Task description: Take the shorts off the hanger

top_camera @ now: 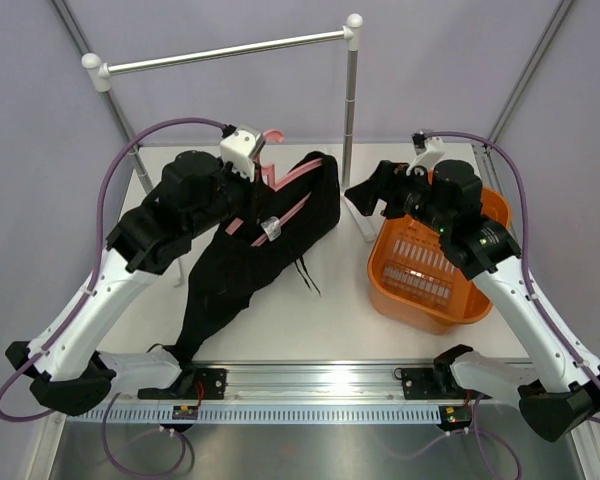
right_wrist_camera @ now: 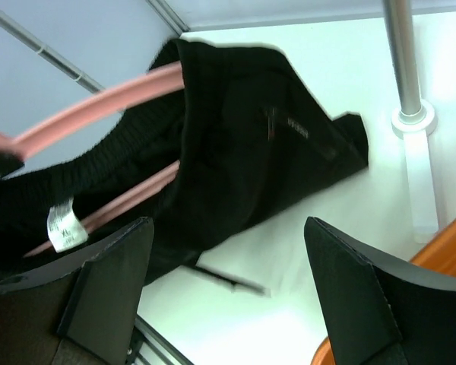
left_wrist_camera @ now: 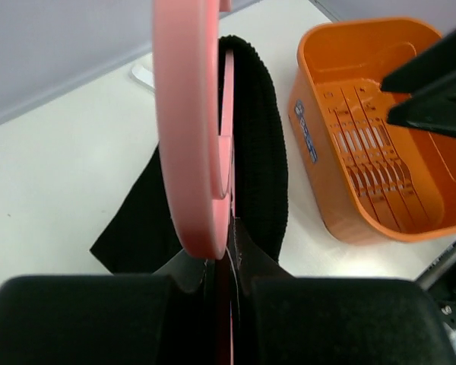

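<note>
The black shorts (top_camera: 248, 262) hang limp from the pink hanger (top_camera: 292, 176) down to the table, waistband still threaded on the frame. My left gripper (top_camera: 252, 168) is shut on the hanger just below its hook. In the left wrist view the hanger (left_wrist_camera: 188, 137) rises from between the closed fingers (left_wrist_camera: 226, 268), with the shorts (left_wrist_camera: 254, 175) behind it. My right gripper (top_camera: 366, 196) is open, to the right of the shorts and apart from them. The right wrist view shows the shorts (right_wrist_camera: 243, 137), the hanger (right_wrist_camera: 99, 103) and a white label (right_wrist_camera: 64, 228) beyond the wide, empty right gripper (right_wrist_camera: 228, 281).
An orange basket (top_camera: 435, 265) stands at the right, under my right arm. The grey rail (top_camera: 230, 52) spans the back, its post (top_camera: 350, 110) standing between the shorts and the basket on a white foot (right_wrist_camera: 418, 175). A metal track (top_camera: 310, 380) runs along the near edge.
</note>
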`<act>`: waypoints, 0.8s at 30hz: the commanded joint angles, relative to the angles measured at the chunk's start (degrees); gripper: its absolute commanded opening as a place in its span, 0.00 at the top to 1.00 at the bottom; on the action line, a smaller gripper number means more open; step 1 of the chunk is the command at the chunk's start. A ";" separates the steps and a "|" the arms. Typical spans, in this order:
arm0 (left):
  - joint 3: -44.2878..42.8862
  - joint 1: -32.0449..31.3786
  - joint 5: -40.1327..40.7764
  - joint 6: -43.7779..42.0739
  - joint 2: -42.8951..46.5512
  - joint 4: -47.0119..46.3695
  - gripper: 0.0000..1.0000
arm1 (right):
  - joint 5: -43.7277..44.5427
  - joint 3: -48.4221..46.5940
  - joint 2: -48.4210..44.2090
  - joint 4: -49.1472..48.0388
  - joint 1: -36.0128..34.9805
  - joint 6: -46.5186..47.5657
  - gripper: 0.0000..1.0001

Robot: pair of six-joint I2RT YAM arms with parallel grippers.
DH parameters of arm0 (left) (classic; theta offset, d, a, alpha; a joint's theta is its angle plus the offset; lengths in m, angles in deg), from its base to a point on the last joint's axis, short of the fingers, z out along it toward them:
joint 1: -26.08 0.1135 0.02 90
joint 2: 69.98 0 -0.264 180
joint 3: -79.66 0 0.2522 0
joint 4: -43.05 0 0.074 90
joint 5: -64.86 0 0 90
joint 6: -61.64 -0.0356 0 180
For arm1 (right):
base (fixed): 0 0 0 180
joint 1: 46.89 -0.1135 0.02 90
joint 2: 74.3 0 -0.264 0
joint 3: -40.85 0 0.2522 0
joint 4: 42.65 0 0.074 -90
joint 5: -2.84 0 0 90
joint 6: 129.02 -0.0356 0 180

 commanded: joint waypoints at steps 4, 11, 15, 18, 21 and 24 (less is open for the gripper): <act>5.84 -2.44 1.83 2.40 6.14 -6.29 1.00 | 8.91 -4.78 4.30 2.11 -6.46 3.13 0.12; 5.49 -5.17 1.39 1.96 6.06 -6.21 1.00 | 11.81 -9.43 10.46 3.16 -9.98 3.22 0.16; 5.76 -5.79 2.27 1.52 5.70 -6.21 1.00 | 14.44 -11.10 12.92 3.34 -11.30 2.96 0.17; 5.58 -6.05 2.27 1.34 5.88 -6.30 1.00 | 16.03 -12.69 15.02 5.09 -11.83 3.04 0.20; 4.27 -6.40 2.36 0.99 5.88 -5.59 1.00 | 17.95 -13.22 15.82 5.45 -11.83 2.78 0.32; 3.21 -6.49 2.00 0.38 5.62 -4.71 1.00 | 19.98 -14.01 16.79 5.62 -11.83 2.95 0.48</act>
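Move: The shorts' waistband, at the hanger's right shoulder, lies roughly 7 cm to the left of my right hand, 5 cm ahead and 5 cm below. The hanger's neck is some 17 cm to my right hand's left and about level with it fore and aft; the orange basket sits about 15 cm right, straight below. The rack post stands 18 cm ahead, 4 cm left. From my left hand that waistband end is 11 cm right, 4 cm ahead, a little lower. With my left hand I keep the hanger pinched by its neck and ease it back about 3.5 cm and slightly down, then hold it there. My right hand reaches left about 5 cm first, then also forward and down some 4 cm each, to the waistband at the hanger's right shoulder; it rolls about 10 degrees, left side dipping, and its wide-open fingers start closing around the cloth, still well short of shut. ##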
